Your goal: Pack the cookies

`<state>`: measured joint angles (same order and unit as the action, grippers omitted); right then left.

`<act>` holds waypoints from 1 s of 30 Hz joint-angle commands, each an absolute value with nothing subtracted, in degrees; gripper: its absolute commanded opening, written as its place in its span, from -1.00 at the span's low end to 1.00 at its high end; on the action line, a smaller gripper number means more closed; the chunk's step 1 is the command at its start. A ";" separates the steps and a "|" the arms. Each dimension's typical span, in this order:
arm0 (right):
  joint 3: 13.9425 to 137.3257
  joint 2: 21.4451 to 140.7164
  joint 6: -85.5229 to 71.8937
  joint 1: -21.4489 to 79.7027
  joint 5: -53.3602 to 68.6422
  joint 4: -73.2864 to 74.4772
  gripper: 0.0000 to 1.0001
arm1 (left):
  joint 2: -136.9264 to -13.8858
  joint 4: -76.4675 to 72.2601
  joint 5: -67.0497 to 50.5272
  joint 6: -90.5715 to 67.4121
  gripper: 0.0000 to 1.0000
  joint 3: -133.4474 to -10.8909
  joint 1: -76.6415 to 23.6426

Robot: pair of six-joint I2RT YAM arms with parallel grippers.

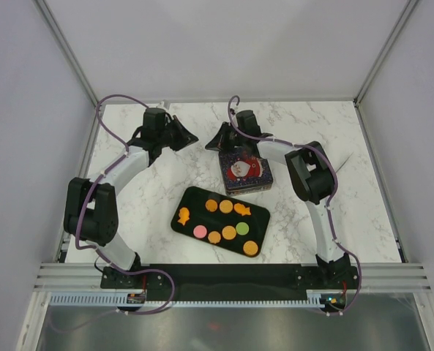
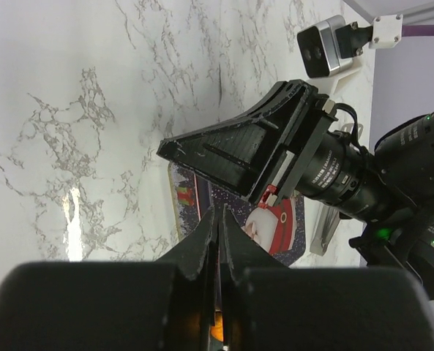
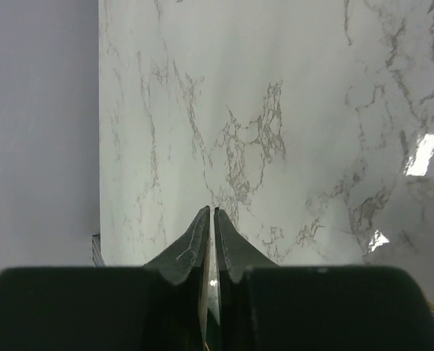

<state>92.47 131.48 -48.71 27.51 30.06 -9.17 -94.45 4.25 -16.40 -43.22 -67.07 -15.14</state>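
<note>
The cookies [image 1: 226,219], orange, pink and green flat pieces, some fish- or star-shaped, lie on a black tray [image 1: 189,197] at the table's middle. Behind the tray sits a dark tin with a Santa picture [image 1: 246,172], also seen in the left wrist view [image 2: 279,223]. My left gripper [image 1: 195,139] hangs shut above the marble left of the tin; its tips [image 2: 218,212] are pressed together. My right gripper [image 1: 210,145] is shut at the tin's far left corner, its tips [image 3: 211,212] closed over bare marble. Its black fingers [image 2: 231,153] reach out past the tin's edge.
The marble table [image 1: 334,219] is walled in by white panels with metal posts at the corners. Both arms bend inward, so their grippers point at each other at the table's back middle. Purple cables run along each arm.
</note>
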 commanded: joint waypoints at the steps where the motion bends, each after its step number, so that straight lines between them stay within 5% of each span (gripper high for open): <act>1: 96.67 127.29 -45.27 25.49 29.01 -7.74 -0.72 | -94.22 4.39 -18.80 -39.82 -0.86 -70.49 -15.12; 3: 96.94 123.25 -44.48 24.79 27.52 -6.95 -0.47 | -93.17 4.83 -19.60 -39.46 -0.77 -70.40 -15.03; 7: 93.01 113.49 -40.44 22.16 23.31 -4.66 0.33 | -89.40 5.45 -21.45 -38.68 -0.26 -68.65 -15.64; 13: 77.65 93.98 -35.60 18.29 16.62 -2.29 0.96 | -80.09 9.66 -20.75 -34.82 0.16 -63.11 -17.31; 30: 53.27 63.47 -29.01 17.14 -4.74 8.08 0.96 | -58.10 23.55 -19.07 -20.13 0.29 -54.49 -17.23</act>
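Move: The closed cookie tin's middle lies some 13 cm to the right hand's right and about 6 cm back, roughly 4 cm lower, so the shut fingertips sit just past its far left corner. The cookie tray's middle is about 22 cm back and 4 cm right of that hand; the tongs lie some 40 cm right and 7 cm back. From the left hand the tin is about 17 cm right, 3 cm back and 14 cm below. The right hand leaves the tin's far left corner, first climbing steeply to about 25 cm up, swinging right over the far part of the tin and then back, before sinking some 8 cm to end beyond its right side, its fingers opening wide while it turns clockwise about 30 degrees and its fingertips tip up. The left hand draws back some 14 cm and rises about 8 cm, away from the tin and empty, its fingers going from shut to roughly two thirds open and its fingertips tipping up. ##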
